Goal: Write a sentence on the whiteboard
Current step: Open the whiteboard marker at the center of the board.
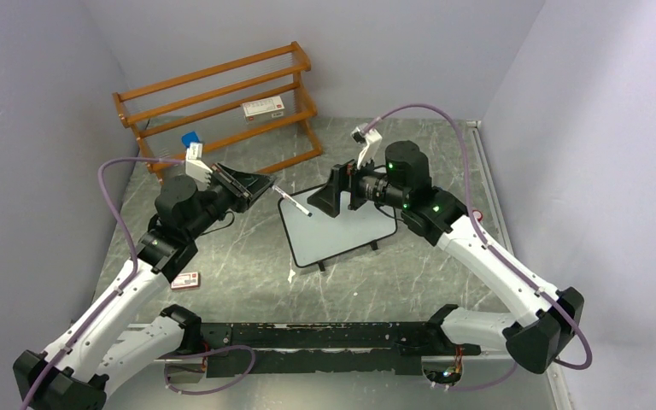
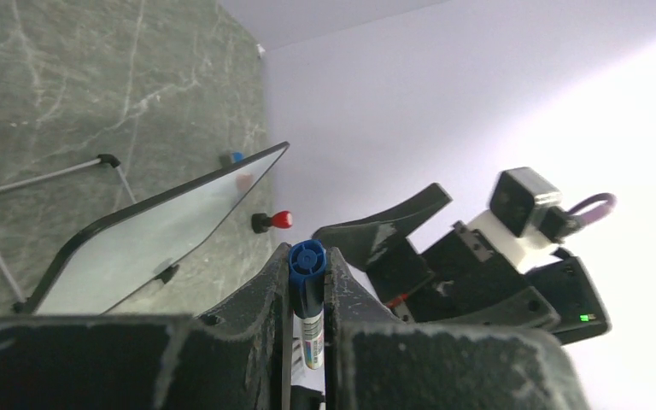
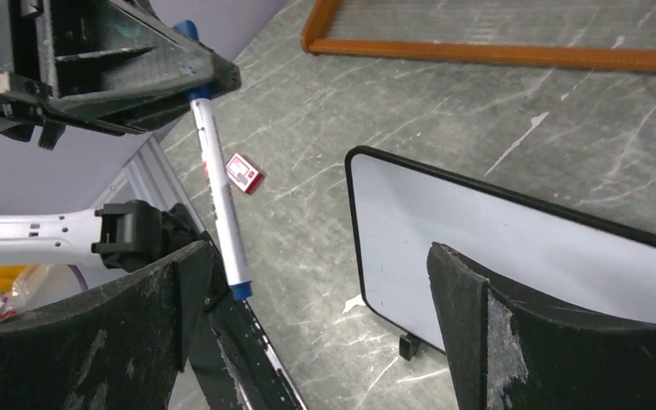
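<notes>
The whiteboard [image 1: 335,232] stands tilted on its short black feet at mid-table, its face plain white in the left wrist view [image 2: 149,239] and the right wrist view [image 3: 495,235]. The sentence is out of view. My left gripper [image 1: 265,183] is shut on a white marker [image 1: 294,203] with blue ends, held in the air left of the board's top corner. The marker's blue end [image 2: 307,260] sits between the left gripper's [image 2: 307,256] fingertips. My right gripper [image 1: 323,198] hangs open over the board's upper edge, facing the marker [image 3: 220,188]. Nothing is between the right gripper's [image 3: 316,256] fingers.
A wooden rack [image 1: 222,102] stands at the back left, with a small red-and-white box [image 1: 263,108] on a shelf and a blue item [image 1: 190,138] below. Another red-and-white box [image 1: 185,280] lies near the left arm. A red-tipped item [image 2: 273,221] lies by the right wall.
</notes>
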`<action>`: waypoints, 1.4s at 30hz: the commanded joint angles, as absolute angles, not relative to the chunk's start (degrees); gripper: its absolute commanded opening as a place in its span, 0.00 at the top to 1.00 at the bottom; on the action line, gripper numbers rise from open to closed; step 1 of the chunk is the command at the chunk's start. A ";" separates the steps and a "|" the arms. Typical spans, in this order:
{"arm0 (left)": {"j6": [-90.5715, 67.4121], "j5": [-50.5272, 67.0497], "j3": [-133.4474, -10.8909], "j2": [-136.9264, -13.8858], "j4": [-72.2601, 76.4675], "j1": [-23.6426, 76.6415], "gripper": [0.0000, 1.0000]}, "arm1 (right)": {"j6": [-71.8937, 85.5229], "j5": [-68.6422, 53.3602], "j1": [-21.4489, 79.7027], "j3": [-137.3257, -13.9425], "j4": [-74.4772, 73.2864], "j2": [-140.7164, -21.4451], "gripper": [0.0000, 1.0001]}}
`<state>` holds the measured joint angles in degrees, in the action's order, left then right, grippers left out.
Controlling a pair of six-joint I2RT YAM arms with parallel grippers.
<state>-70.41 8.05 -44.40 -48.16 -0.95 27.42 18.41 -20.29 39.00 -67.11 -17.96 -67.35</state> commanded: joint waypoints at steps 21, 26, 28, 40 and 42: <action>-84.30 5.65 -36.20 -47.63 18.59 26.95 0.95 | 50.16 -27.80 35.23 -43.01 30.96 -59.43 0.05; -85.35 5.62 -35.30 -48.00 22.78 26.98 0.95 | 52.27 -25.68 37.18 -44.26 30.40 -60.78 0.11; -85.87 5.98 -35.20 -48.51 24.04 26.98 0.95 | 52.28 -23.66 39.17 -44.36 30.71 -61.63 0.13; -85.69 5.87 -35.07 -49.20 26.45 27.03 0.95 | 52.78 -19.08 43.84 -48.17 32.56 -67.10 0.37; -85.69 5.81 -34.83 -49.27 27.09 27.11 0.95 | 53.28 -19.18 44.07 -48.50 33.41 -67.85 0.40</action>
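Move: The left hand keeps its grip on the marker's blue cap; the marker's middle lies about 4 cm back, 5 cm right and 2 cm below that hand. From the empty right hand the marker's middle is roughly 7 cm left, 3 cm back and 2 cm lower, with the left gripper's tips about 12 cm left, 1 cm ahead and nearly level. The whiteboard's centre is some 20 cm below the right hand, 3 cm right and 2 cm back. Down about 5 cm first, then up by 8 or 9, and last some 5 cm left towards the marker's free end goes the right hand, rolling about 35 degrees so its left-pointing fingers swing up to nearly level, while they close from wide open to about two thirds. The left hand keeps pinching the cap, rises 3 cm and rolls about 20 degrees, its right side lifting. ##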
